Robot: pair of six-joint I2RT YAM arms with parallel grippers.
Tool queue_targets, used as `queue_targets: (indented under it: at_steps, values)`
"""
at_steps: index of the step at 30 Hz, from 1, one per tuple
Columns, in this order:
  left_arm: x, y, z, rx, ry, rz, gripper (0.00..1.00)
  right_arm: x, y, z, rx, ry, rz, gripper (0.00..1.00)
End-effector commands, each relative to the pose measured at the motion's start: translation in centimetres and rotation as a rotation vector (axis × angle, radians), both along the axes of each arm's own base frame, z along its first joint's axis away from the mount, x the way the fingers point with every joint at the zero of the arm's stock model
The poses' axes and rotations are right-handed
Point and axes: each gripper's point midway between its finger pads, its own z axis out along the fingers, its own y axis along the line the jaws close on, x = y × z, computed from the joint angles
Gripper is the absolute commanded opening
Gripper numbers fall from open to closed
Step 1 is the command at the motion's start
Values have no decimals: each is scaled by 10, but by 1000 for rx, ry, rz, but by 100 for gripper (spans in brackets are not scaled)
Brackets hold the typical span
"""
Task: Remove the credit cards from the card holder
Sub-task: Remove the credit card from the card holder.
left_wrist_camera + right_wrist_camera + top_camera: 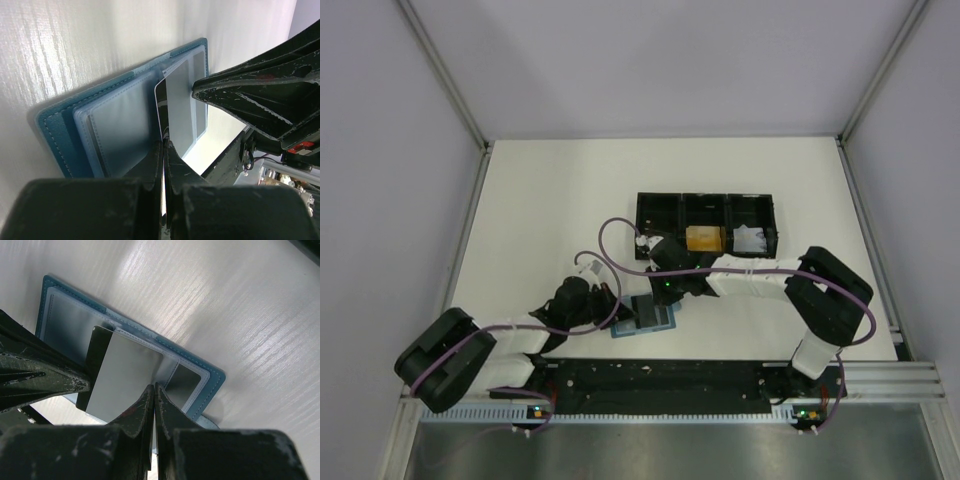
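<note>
The teal card holder [623, 331] [60, 125] [210, 377] lies open on the table near the front edge. A black credit card [650, 313] [179, 112] [125, 375] with a glossy face stands tilted up out of its inner slots. My left gripper [618, 306] [164, 145] is shut, and the card's thin edge runs into its jaws. My right gripper [666, 292] [154, 387] is shut on the card's opposite edge. An orange-gold object [703, 238] lies in the black tray's middle compartment.
The long black tray [656, 208] stands behind the grippers, with a white wad of paper [750, 240] in its right compartment. Both arms meet low over the card holder. A black rail [660, 378] runs along the table's near edge.
</note>
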Motion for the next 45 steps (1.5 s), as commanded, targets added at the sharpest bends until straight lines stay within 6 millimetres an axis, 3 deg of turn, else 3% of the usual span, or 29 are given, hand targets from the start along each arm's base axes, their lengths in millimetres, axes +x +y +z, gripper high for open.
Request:
queue_targets:
  at_steps: [1,11,24,30,39,42,45]
  values:
    - [-5,14,-17,71,20,24,0,-10,-36,-35,-185,28,-20,0]
    - [-5,35,-22,137,5,56,0,-7,-41,-37,-214,7,-4,0]
    - [-5,65,-13,176,-75,97,0,-4,-39,-33,-203,0,13,0]
    - [-5,61,0,140,-114,74,0,3,-26,-1,-115,-67,50,1]
    - [1,50,36,11,-182,97,0,7,-5,63,115,-258,156,35]
    - [2,48,43,-15,-184,101,0,-1,2,78,178,-356,251,48]
    - [2,46,46,-40,-166,114,0,-9,12,89,219,-469,352,68]
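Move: The card is already pinched by its left edge in the left fingers, its middle roughly 3 cm to their right, 1 cm ahead and 1 cm below. The holder lies open beneath it, its middle about 2 cm right of the left hand, level fore and aft, 2 cm down; the black tray is some 21 cm ahead and 17 cm right. From the right hand, resting shut on the pocket, the card's middle is about 3 cm left and 1 cm nearer. The card is drawn leftward out of the pocket by about 5 cm, the left fingers keeping their pinch, then raised some 4 cm with a slight upward tilt. The shut right fingertips stay on the pocket near the card's right edge through the pull, then lift off the holder by 5 to 6 cm, easing right, and open about halfway. ##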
